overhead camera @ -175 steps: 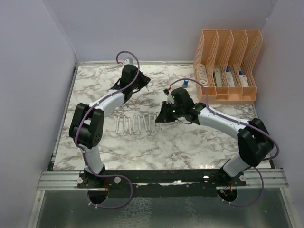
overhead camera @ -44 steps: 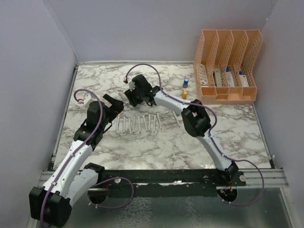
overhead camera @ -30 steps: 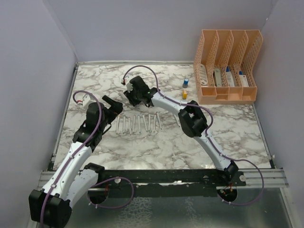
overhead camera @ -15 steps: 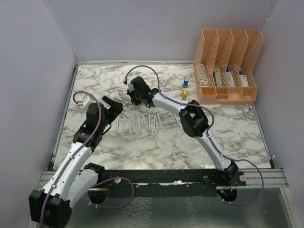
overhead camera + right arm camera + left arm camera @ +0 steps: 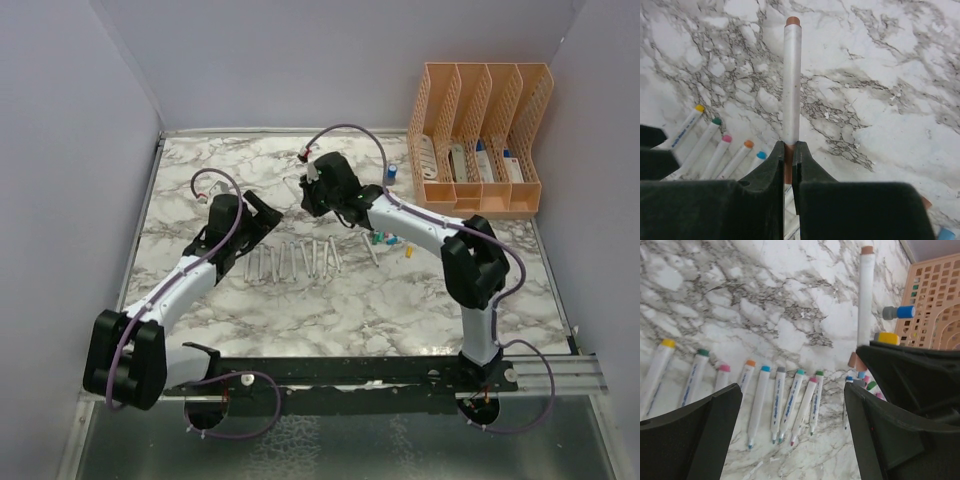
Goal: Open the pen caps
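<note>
My right gripper (image 5: pixel 788 150) is shut on the brown cap (image 5: pixel 788 162) of a white pen (image 5: pixel 792 80) that points away from it, held above the marble table. In the top view the right gripper (image 5: pixel 306 192) is beyond the pen row. A row of several white pens (image 5: pixel 290 260) lies with bare tips toward the near edge, also in the left wrist view (image 5: pixel 760 395). Loose coloured pen caps (image 5: pixel 388 241) lie to the right of the row. My left gripper (image 5: pixel 792 410) is open and empty, just left of the right one (image 5: pixel 264 214).
An orange file organizer (image 5: pixel 478 140) stands at the back right. A stubby blue item (image 5: pixel 392 171) stands left of it; a stubby yellow item (image 5: pixel 887 337) shows beside it in the left wrist view. Purple walls enclose the table (image 5: pixel 330 300).
The right gripper has shifted right with the pen, and its arm pose has changed. The left gripper has moved right and farther out, close to it. Loose caps now show right of the row.
</note>
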Controlling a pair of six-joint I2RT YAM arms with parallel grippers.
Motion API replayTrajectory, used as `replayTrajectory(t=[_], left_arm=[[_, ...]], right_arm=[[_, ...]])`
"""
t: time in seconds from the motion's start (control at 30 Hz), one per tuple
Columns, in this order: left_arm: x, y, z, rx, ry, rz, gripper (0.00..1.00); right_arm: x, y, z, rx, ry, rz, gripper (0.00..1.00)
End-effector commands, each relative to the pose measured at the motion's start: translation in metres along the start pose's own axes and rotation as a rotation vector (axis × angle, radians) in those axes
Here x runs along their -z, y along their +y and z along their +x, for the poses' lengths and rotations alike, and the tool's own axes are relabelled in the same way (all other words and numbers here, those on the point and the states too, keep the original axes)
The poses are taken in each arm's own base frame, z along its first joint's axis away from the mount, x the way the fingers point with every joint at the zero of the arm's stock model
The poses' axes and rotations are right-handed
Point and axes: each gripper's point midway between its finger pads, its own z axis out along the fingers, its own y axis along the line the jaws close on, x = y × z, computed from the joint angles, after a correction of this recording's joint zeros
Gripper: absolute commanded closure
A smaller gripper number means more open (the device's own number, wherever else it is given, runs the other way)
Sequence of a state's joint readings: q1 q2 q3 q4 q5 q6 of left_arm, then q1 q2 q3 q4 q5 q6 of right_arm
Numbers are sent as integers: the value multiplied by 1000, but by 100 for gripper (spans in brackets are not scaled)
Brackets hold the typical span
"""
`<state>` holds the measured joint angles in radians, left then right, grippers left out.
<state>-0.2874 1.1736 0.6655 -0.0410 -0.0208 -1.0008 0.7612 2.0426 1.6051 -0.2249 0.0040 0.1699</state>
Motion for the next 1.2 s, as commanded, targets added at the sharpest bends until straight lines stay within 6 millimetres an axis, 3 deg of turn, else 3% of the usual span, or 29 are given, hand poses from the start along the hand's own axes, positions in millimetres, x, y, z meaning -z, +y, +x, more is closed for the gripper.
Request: replayTrajectory(t=[0.0,0.2,0.4,0.63,0.83,1.17], left_arm=[[-15,-57,-18,20,-15,170,15],[-38,-87,-15,47,-4,228,17],[-49,-109,-2,33,5,251,17],[-59,-113,23,23,50,251,24],[-61,-112,32,23,68,255,32],[-61,-112,39,24,97,271,60]], right_arm=[[36,-3,-20,-52,-80,19,99],[65,-1,-7,-161,-38,22,99],[76,11,3,-282,-14,-36,99],[81,22,3,-355,-27,-96,99],[86,26,1,-387,-44,-118,99],[91,26,-5,-386,-66,-124,99]])
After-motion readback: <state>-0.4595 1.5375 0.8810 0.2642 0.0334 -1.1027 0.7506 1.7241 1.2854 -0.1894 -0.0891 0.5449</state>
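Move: The brown pen, gripped at its cap in the right hand, has its middle about 8 cm ahead of the open left hand, 8 cm to its right and roughly 1 cm lower. From the right hand that middle lies some 4 cm ahead, 3 cm left and 2 cm up. The row of uncapped pens centres about 6 cm back and 5 cm left of the right hand, 9 cm below; a lone pen lies 2 cm back, 15 cm right, 10 cm below. No grip by the left hand yet: its fingers come to straddle the brown pen's white barrel and narrow to about half open, after travelling roughly 11 cm right and 6 cm forward with a slight rise. The right hand keeps the cap pinched, drawing back about 7 cm, drifting right and rising while its wrist turns some 20 degrees to present the barrel. ##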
